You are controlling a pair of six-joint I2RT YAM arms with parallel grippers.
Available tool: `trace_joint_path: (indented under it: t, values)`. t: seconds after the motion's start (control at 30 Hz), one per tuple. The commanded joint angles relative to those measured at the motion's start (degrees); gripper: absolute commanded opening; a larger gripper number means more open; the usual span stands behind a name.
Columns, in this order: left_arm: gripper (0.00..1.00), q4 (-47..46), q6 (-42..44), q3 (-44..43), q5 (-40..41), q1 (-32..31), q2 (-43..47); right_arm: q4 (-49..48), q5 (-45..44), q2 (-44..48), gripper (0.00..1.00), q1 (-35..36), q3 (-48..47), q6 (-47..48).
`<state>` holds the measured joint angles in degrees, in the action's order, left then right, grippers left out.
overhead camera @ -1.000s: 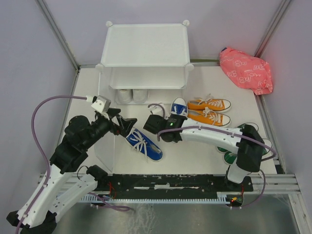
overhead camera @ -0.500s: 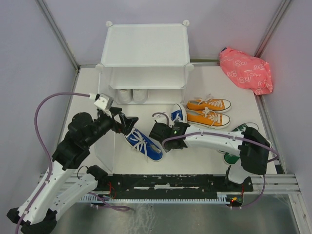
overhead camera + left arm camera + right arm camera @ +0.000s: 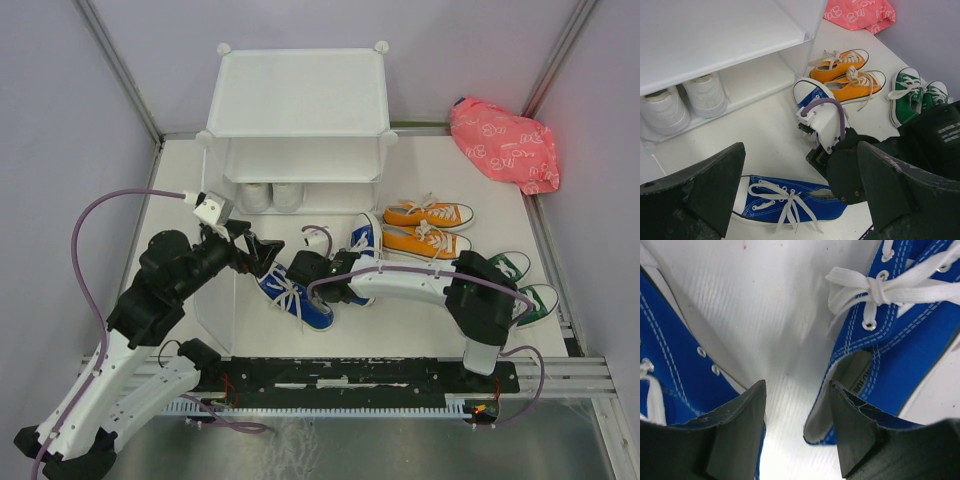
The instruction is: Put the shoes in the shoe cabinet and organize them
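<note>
Two blue shoes lie mid-table: one (image 3: pixel 297 297) near the left arm, the other (image 3: pixel 365 238) further back. My right gripper (image 3: pixel 305 270) hangs low between them, open. In the right wrist view its right finger (image 3: pixel 860 425) sits at the heel opening of one blue shoe (image 3: pixel 900 340), and its left finger (image 3: pixel 730 435) is over the other shoe (image 3: pixel 670 365). My left gripper (image 3: pixel 801 150) is open above the nearer blue shoe (image 3: pixel 785 205), holding nothing. White shoes (image 3: pixel 270 196) stand on the lower level of the shoe cabinet (image 3: pixel 300 100). Orange shoes (image 3: pixel 430 227) and green shoes (image 3: pixel 522 283) lie to the right.
A pink patterned bag (image 3: pixel 505 145) lies at the back right, beside the cabinet. The cabinet's open front panel (image 3: pixel 215 300) stands upright beside my left arm. Grey walls close in the table on both sides.
My right gripper has swung left, to the further blue shoe's heel, and has opened. The green shoes now show more. My left gripper stayed in place.
</note>
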<state>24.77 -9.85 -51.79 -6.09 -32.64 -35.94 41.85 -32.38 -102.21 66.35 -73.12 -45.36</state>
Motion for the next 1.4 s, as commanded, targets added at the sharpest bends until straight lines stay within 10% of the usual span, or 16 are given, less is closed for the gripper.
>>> trace_joint_path:
  t: [0.0,0.4,0.67,1.37]
  values:
    - [0.99,-1.2,-1.3,-1.4,-0.2,0.1,0.9,-3.2,-5.1,-3.6,0.6,-0.5,-3.6,-2.7]
    - [0.99,-0.8,-0.8,-0.6,0.1,0.1,1.3,4.2,-18.8,-10.9,0.58,-4.5,-5.1,-8.9]
    - [0.99,-0.7,-0.6,-0.6,0.3,0.1,1.4,-2.5,-16.0,-9.0,0.02,-6.3,-1.0,-3.8]
    - [0.99,-0.3,-0.3,-0.7,1.1,0.1,0.2,-28.5,4.7,-2.7,0.02,-0.3,3.2,30.9]
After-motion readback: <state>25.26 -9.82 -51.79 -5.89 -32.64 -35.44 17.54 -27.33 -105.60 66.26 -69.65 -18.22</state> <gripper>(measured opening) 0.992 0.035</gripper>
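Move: Ahead and to the right of the right hand, some 6 cm out and 5 cm to its right, lies the middle of the second blue shoe, toe pointing forward, about 4 cm lower. The first blue shoe is 7 cm to the hand's left and 2 cm back, and the nearer orange shoe 17 cm right and 9 cm ahead. From the left hand, the second blue shoe is about 18 cm right, 5 cm ahead and far below. Reaching forward and right about 7 cm while sinking some 4 cm, the right hand goes into the second blue shoe's opening, shuts its half-open fingers and pinches the upper just by the lace bow. It then swings back left about 10 cm and a little back, rising slightly and turning some 35 degrees counter-clockwise, bringing the shoe towards the first blue one. ##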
